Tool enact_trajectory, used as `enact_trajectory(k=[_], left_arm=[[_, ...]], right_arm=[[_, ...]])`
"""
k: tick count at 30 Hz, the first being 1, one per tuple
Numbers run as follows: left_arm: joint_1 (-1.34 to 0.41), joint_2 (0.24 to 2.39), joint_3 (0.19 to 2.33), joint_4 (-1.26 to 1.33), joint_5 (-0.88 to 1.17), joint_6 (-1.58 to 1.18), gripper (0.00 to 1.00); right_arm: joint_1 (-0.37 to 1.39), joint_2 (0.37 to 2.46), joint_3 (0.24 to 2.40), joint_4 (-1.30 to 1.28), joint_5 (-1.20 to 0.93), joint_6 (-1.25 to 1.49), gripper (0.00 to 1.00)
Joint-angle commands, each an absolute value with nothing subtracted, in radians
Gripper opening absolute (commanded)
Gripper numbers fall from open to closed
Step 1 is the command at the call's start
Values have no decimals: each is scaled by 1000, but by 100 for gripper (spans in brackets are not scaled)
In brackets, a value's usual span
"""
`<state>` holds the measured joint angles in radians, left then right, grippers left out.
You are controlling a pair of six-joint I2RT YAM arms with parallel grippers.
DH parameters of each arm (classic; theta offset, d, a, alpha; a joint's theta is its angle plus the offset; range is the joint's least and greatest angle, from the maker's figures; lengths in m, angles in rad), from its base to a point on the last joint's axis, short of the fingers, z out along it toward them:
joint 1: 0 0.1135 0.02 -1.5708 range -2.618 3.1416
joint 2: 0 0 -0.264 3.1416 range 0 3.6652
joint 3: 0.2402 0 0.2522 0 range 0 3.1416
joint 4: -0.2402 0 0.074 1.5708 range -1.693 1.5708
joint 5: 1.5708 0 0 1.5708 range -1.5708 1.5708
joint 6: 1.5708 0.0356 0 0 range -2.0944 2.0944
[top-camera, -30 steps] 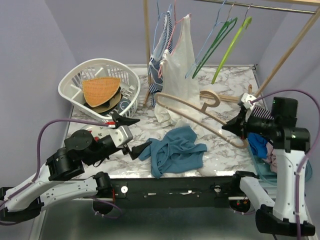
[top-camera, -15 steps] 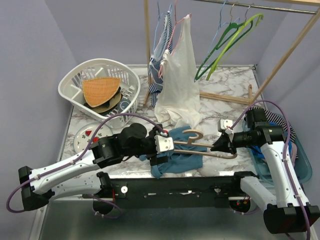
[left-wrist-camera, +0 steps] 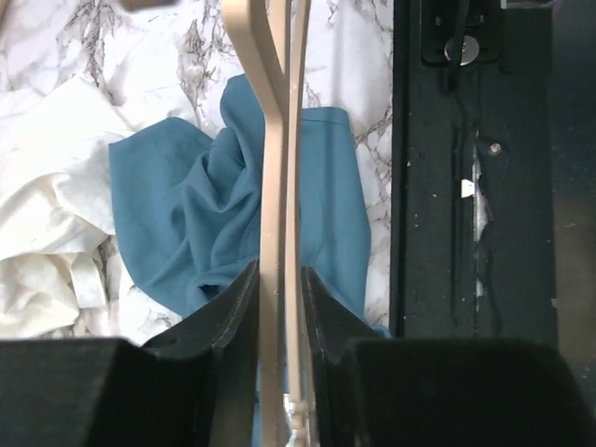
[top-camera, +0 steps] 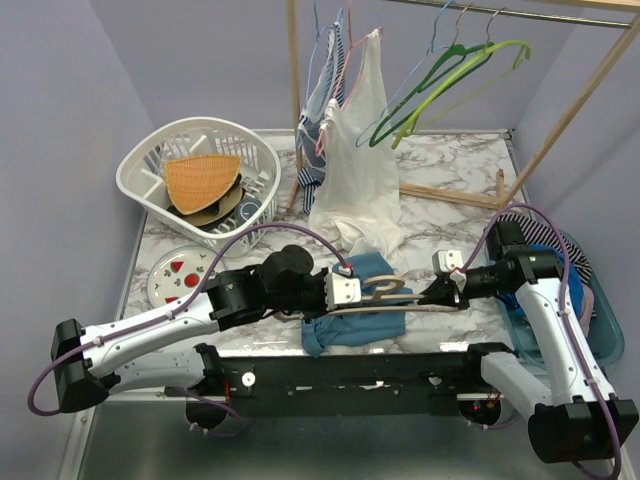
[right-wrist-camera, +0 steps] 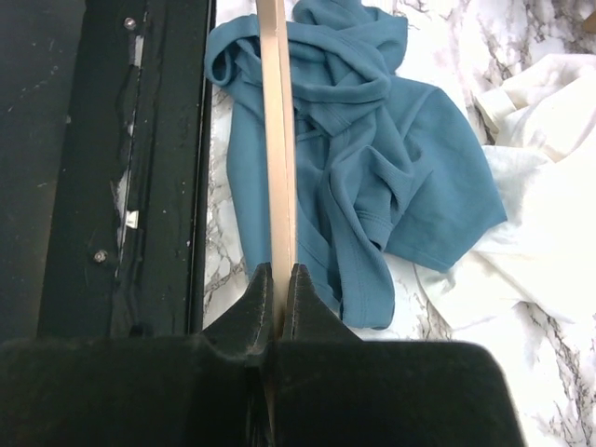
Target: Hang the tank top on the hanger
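Observation:
The teal-blue tank top (top-camera: pixel 352 330) lies crumpled near the table's front edge. It shows in the left wrist view (left-wrist-camera: pixel 186 205) and the right wrist view (right-wrist-camera: pixel 363 158). The beige hanger (top-camera: pixel 400 305) is held level just above it, hook (top-camera: pixel 386 283) pointing away from the arms. My left gripper (top-camera: pixel 362 298) is shut on the hanger's left part, with the shoulder and lower bar (left-wrist-camera: pixel 273 186) between its fingers (left-wrist-camera: pixel 235 312). My right gripper (top-camera: pixel 433 297) is shut on the hanger's right end (right-wrist-camera: pixel 277 140).
A long cream-white garment (top-camera: pixel 358 150) hangs from the rail and pools on the table behind the tank top. Green hangers (top-camera: pixel 440 80) hang at the back right. A white basket (top-camera: pixel 140 175) and a plate (top-camera: pixel 160 285) are on the left, and a blue bin (top-camera: pixel 600 320) is on the right.
My right gripper carried the hanger from the back right to above the tank top. My left arm swung right and closed on the hanger. The green hangers swung on the rail.

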<state>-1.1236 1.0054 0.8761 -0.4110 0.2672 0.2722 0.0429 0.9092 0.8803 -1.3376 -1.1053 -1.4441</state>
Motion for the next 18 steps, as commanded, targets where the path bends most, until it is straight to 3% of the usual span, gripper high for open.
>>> enact_trajectory(k=[1,3,6,12,18], left_arm=[[-1120,1009,848,-358,276,244,24],[-1120,1014,839,-350,275,233,21],[-1118,1023,834,-337,285,212,0],[-1120,1026,822,-244,327,108,0],[-1120,1080,833,-170,344,41,0]], right_arm=[[55,937,874,-1449,-1169,-1526,1],[57,952,879,-1471,-1178,-1557,1],[71,963,890,-1497,-1198,-1568,2],[152,986,913,-1460,-1223,-1482,37],[328,1025,976,-1344,-1198,-1286,45]])
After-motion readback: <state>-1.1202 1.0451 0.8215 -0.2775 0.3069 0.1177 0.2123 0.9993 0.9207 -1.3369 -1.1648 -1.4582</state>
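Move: The hanger is held level between the hands: its left part lies between the left gripper's half-closed fingers, and its middle is about 12 cm to the right of that hand and 1 cm ahead. From the left hand the tank top lies on the table some 8 cm to the right, 5 cm ahead and 14 cm below. The right hand still pinches the hanger near its other end, the middle about 12 cm to the left of that hand and 2 cm ahead. Shut the left gripper on the hanger while both hands stay almost in place. Once it grips, open the right fingers to a little under half and ease that hand about 3 cm left along the hanger and 1.5 cm back, turning it some 10 degrees counter-clockwise. Meanwhile let the left hand drift about 1.5 cm right and 1 cm down, keeping its pinch. ##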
